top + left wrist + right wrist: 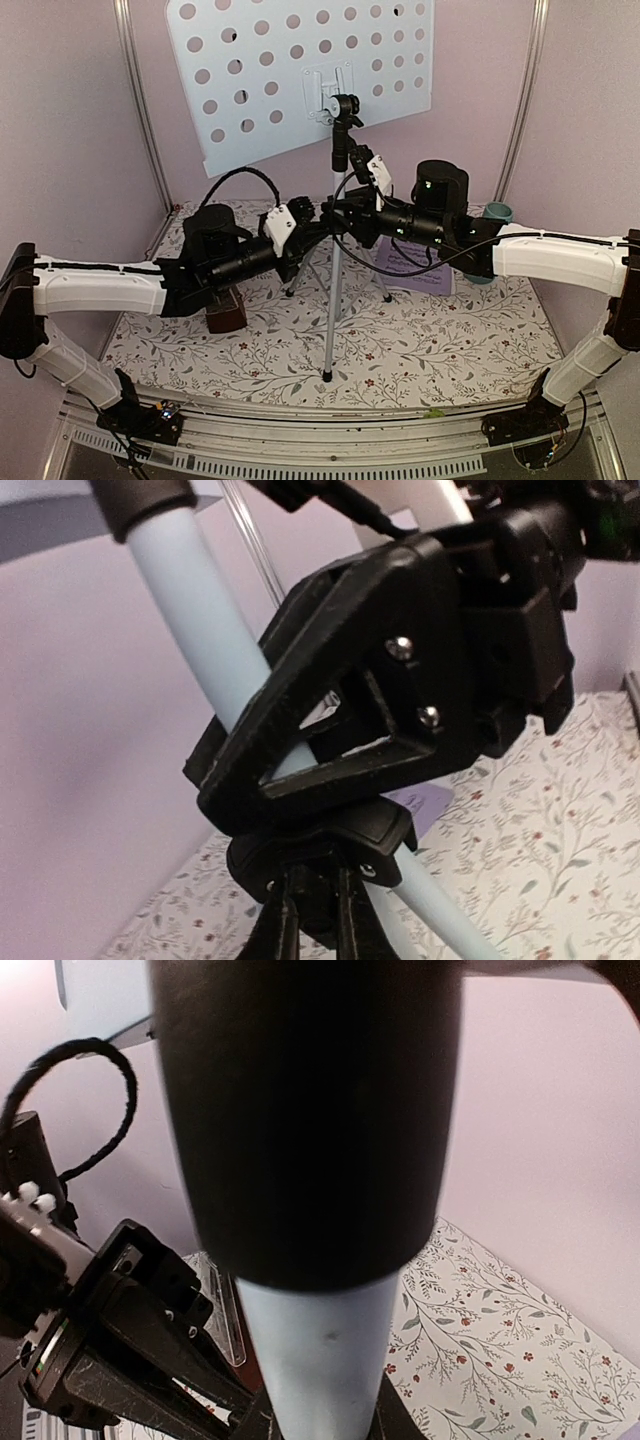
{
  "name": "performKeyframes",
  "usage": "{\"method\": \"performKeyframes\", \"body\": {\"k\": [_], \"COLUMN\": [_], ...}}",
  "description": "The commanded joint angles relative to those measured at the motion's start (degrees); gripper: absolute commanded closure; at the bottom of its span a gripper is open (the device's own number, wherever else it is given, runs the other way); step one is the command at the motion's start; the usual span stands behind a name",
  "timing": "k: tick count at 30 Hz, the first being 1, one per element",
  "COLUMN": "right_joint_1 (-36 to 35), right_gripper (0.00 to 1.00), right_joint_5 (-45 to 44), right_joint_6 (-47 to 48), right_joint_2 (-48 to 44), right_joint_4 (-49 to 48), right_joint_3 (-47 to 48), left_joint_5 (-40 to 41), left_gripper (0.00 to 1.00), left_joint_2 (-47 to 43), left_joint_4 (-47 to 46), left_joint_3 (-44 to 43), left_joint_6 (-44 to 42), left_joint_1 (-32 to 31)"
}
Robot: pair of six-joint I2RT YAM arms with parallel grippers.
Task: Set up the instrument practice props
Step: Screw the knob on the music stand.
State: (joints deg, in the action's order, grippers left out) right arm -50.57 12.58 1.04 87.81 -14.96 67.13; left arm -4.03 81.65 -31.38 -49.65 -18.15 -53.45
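The music stand has a pale-blue perforated desk (300, 70) up at the back, a pole (333, 290) and silver tripod legs on the floral mat. My left gripper (318, 228) is shut on the stand's black collar (330, 840) from the left. My right gripper (346, 212) is clamped on the pale-blue pole (190, 610) just above it, from the right. In the right wrist view the pole (320, 1360) shows at the lower middle below a black sleeve (300, 1110). A lilac sheet-music page (412, 268) lies flat behind the stand. The dark-red-brown metronome (226, 312) stands under my left forearm.
A teal cup (497, 212) stands at the back right, beside my right arm. The stand's front leg ends at a foot (327, 377) near the mat's front edge. Pink walls and metal posts (140, 100) close in the sides and back.
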Motion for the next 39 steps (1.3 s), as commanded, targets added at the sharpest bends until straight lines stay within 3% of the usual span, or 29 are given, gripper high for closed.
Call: {"method": "performKeyframes", "body": {"k": [1, 9, 15, 25, 30, 39], "right_joint_1": [-1.2, -1.3, -1.2, -1.2, -1.2, -1.2], "right_gripper": [1.0, 1.0, 1.0, 1.0, 1.0, 1.0], "right_joint_5": [2.3, 2.4, 2.8, 3.6, 3.6, 3.6], "right_joint_6": [0.4, 0.4, 0.1, 0.0, 0.1, 0.0], "right_joint_2": [4.5, 4.7, 5.4, 6.6, 6.6, 6.6], "right_joint_4": [12.8, 13.1, 14.3, 13.3, 13.2, 13.0], "right_joint_3": [-2.0, -1.5, -0.7, -0.1, -0.2, -0.3], "left_joint_5": [9.3, 15.4, 16.8, 18.7, 17.6, 14.6], "left_gripper": [1.0, 1.0, 1.0, 0.57, 0.49, 0.48], "left_joint_2": [2.0, 3.7, 3.3, -0.1, -2.5, -5.6], "left_joint_4": [1.0, 1.0, 1.1, 1.3, 1.6, -0.8], "left_joint_3": [1.9, 2.5, 1.8, 2.1, 3.7, 7.1], "left_joint_6": [-27.7, -40.6, -40.0, -23.6, -12.5, 13.9], "left_joint_1": [-6.0, -7.0, -6.8, -5.9, -5.8, -5.7]}}
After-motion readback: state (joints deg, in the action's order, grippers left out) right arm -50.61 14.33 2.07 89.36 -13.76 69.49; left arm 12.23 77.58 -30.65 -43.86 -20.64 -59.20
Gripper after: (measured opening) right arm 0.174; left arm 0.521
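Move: The knob is already between the left fingertips, practically at the hand point. The stand's black collar that it sits in is about 2 cm farther forward and 3 cm to the right, level with the hand, and the pole where the right gripper holds it stands some 3 cm ahead, 4 cm to the right and 5 cm up. From the right hand the knob lies about 3 cm back, 4 cm to the left and 5 cm below. The knob, still pinched by the left fingers, gets a clockwise twist as seen from behind the hand, some 35 degrees of wrist roll with the hand staying in place. The fingers then open about halfway and let go, and the left hand sinks some 2 cm and draws off to the left and a little back, its wrist rolling back almost to where it began. The right gripper keeps its hold on the pole. ##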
